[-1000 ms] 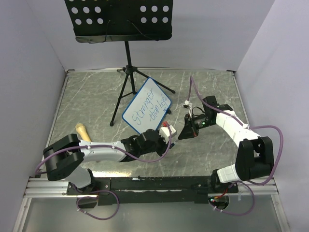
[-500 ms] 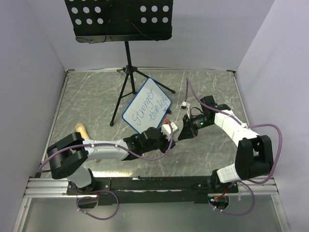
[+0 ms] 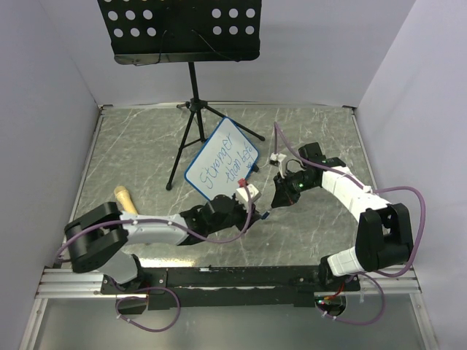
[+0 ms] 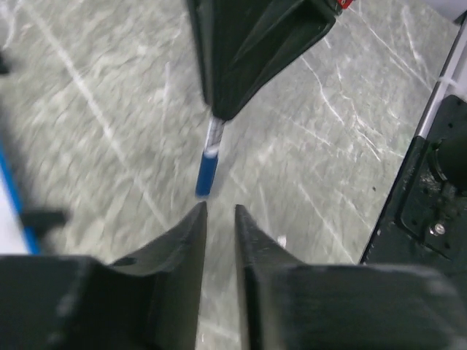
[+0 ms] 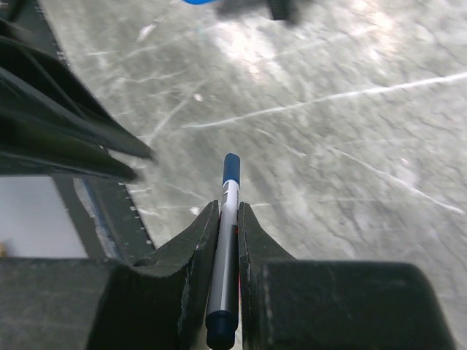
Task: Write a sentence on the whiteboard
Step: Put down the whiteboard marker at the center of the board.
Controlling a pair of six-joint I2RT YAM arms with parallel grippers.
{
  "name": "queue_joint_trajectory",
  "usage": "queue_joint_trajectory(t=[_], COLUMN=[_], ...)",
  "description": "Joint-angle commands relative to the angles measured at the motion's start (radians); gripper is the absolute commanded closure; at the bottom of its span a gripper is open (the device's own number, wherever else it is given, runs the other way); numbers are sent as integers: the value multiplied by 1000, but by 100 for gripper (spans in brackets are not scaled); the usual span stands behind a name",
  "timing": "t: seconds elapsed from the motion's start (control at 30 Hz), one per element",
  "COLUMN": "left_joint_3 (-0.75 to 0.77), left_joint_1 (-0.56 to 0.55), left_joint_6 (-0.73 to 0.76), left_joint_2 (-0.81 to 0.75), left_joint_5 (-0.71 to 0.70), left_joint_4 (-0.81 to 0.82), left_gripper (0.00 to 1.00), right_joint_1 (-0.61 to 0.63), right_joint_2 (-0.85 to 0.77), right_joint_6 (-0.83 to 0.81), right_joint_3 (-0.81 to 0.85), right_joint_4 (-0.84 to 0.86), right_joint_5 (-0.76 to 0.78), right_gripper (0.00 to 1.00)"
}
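The whiteboard (image 3: 222, 160) leans tilted at mid table, its blue frame edge (image 4: 11, 191) at the left of the left wrist view. The sentence (image 3: 228, 165) runs across it in two slanted blue lines. My right gripper (image 5: 228, 206) is shut on a marker (image 5: 226, 255), whose blue cap (image 5: 231, 167) sticks out past the fingertips. In the top view that gripper (image 3: 278, 197) hangs just right of the board's lower corner. My left gripper (image 4: 219, 208) faces the cap end (image 4: 207, 175) from a short distance, jaws slightly open, nothing between them. From above, the left gripper (image 3: 255, 211) sits below the board.
A black perforated music-stand tray (image 3: 179, 29) on a tripod (image 3: 191, 120) stands behind the board. A tan wooden piece (image 3: 125, 200) lies at the left beside the left arm. White walls close the table on three sides.
The left jaws have parted a little and drawn back off the marker's cap end. The right gripper has shifted slightly down and left, still holding the marker.
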Motion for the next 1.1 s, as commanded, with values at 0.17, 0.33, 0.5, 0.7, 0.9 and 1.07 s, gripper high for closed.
queue_joint_trajectory(t=[0.17, 0.33, 0.5, 0.7, 0.9, 1.07], left_joint_3=[-169, -226, -275, -304, -327, -327], left_joint_1=[1, 1, 3, 3, 3, 3], left_joint_6=[-77, -103, -147, -203, -242, -244], left_joint_2=[-386, -630, -796, -957, -1039, -1053], left_joint_5=[-206, -318, -407, -435, -430, -424], left_joint_4=[-111, -216, -311, -392, -424, -437], left_gripper=[47, 20, 1, 3, 3, 3], right_joint_1=[53, 117, 196, 271, 282, 283], right_joint_2=[-53, -105, -145, -166, -147, -96], right_joint_6=[-14, -40, -61, -78, -80, -75], right_joint_3=[1, -36, -56, -119, -157, -177], right_joint_4=[53, 68, 74, 106, 132, 149], right_joint_5=[234, 390, 530, 599, 610, 601], right_gripper=[100, 100, 100, 100, 100, 100])
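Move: The capped marker is already in the right hand's grip, its blue cap about 3 cm left of that hand and 3 cm below it. The bare table lies about 8 cm straight below the right hand, and the whiteboard's middle some 19 cm left and 20 cm ahead, 7 cm lower. From the left hand, already clear of it, the cap is roughly 4 cm to the right, 2 cm ahead and 1 cm lower. The marker is lowered about 2.5 cm towards the table in the right hand's unchanged grip, with a small sway to the right, while the wrist tips it over by some 35 degrees so that the cap points more steeply down. The left hand clears away from the cap, left and then also up, about 18 cm left and 10 up, swinging counter-clockwise and spreading its fingers wide. ##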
